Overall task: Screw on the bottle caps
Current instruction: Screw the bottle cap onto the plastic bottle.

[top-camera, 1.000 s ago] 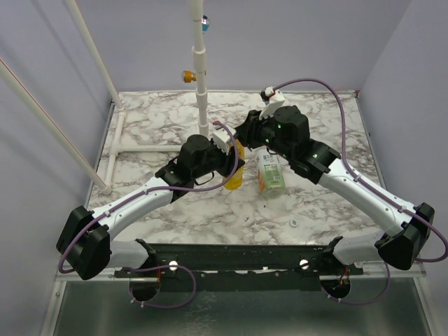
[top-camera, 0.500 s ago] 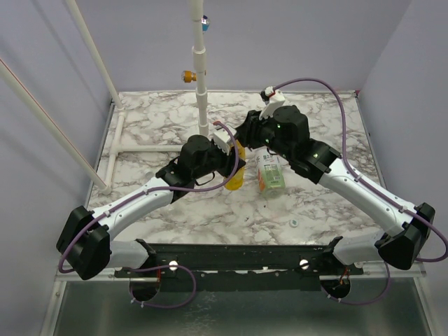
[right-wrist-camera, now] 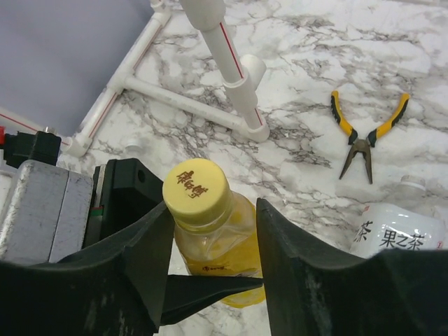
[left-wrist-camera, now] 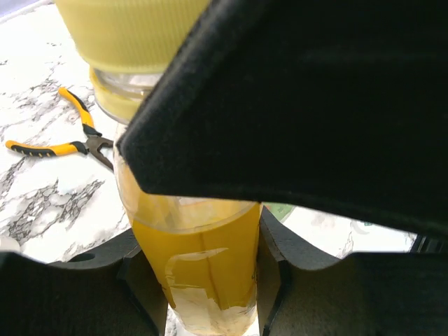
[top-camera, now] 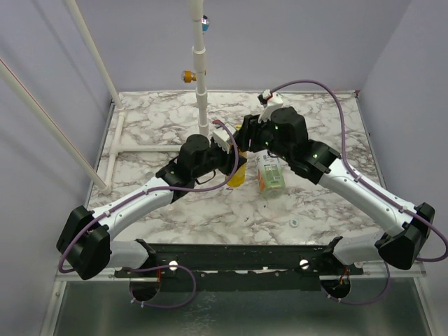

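Observation:
The yellow bottle [top-camera: 238, 175] stands upright, held low on its body by my left gripper [top-camera: 234, 168], which is shut on the bottle [left-wrist-camera: 203, 259]. A yellow cap [right-wrist-camera: 195, 185] sits on its neck. My right gripper [right-wrist-camera: 213, 206] straddles that cap with its jaws open. Its left finger [right-wrist-camera: 150, 238] is right beside the cap and its right finger [right-wrist-camera: 287, 238] stands clear of it. The clear bottle [top-camera: 270, 175] with the green-and-white label lies on the table just right of the yellow one, its neck uncapped [right-wrist-camera: 413, 185]. A whitish cap [top-camera: 295, 223] lies alone near the front.
Yellow-handled pliers [right-wrist-camera: 364, 136] lie behind the bottles. A white pipe stand [top-camera: 201, 84] rises at the back centre, and its base rails [right-wrist-camera: 175, 91] run left along the marble table [top-camera: 161, 119].
My right gripper's jaws have opened off the yellow cap and the gripper has stayed at about the same height. The left gripper still grips the yellow bottle in the same place.

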Motion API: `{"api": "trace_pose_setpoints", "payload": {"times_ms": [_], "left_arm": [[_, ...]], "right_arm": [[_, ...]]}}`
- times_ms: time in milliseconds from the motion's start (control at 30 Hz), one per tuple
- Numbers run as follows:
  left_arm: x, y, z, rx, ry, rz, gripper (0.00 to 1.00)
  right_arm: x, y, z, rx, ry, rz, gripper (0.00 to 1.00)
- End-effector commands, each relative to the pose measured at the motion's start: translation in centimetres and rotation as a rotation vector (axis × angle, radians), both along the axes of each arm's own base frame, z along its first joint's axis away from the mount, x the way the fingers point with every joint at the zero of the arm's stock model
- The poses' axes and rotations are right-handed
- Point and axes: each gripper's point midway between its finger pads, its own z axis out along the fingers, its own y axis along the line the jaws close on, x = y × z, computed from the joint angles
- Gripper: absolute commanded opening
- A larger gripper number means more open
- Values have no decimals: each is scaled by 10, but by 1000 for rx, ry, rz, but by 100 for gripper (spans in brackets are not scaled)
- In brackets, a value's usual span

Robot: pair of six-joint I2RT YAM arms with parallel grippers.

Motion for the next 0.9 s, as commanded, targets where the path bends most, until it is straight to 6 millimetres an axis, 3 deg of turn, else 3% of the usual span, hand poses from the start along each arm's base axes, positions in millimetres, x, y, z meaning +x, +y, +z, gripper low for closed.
{"api": "trace_pose_setpoints", "payload": {"times_ms": [0,400,867], "left_arm": [[6,-4,26,-59,-60,12,0],[2,-2,22,-54,-54,-5,0],[-11,4,21,-46,-55,-62,0]], "right_arm": [[-6,-4,-5,-27,19,0,55],[-23,-7,6,1,-5,62,79],[-63,-20,1,-2,-7,207,87]]}}
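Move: The cap, already on the neck of the yellow bottle that the left hand holds, stands between the right hand's loosened fingers, about 2 cm ahead of its hand point, 1 cm left and 1 cm below. On the table under the right hand, the tea bottle lies level with it, some 10 cm right and 26 cm down, and the pliers roughly 15 cm ahead, straight out, and 28 cm down. From the left hand the cap is about 8 cm up, 1 cm ahead and 1 cm right. The right hand spreads its already loosened fingers from about half open to nearly wide, easing slightly right as it does so, then draws back and to its right, rising a little, about 5 cm in all and away from the cap, with hardly any turn of the wrist. The left hand stays almost in place and keeps the yellow bottle pinched round its body, cap end up, as the other hand's fingers come clear of the cap. ##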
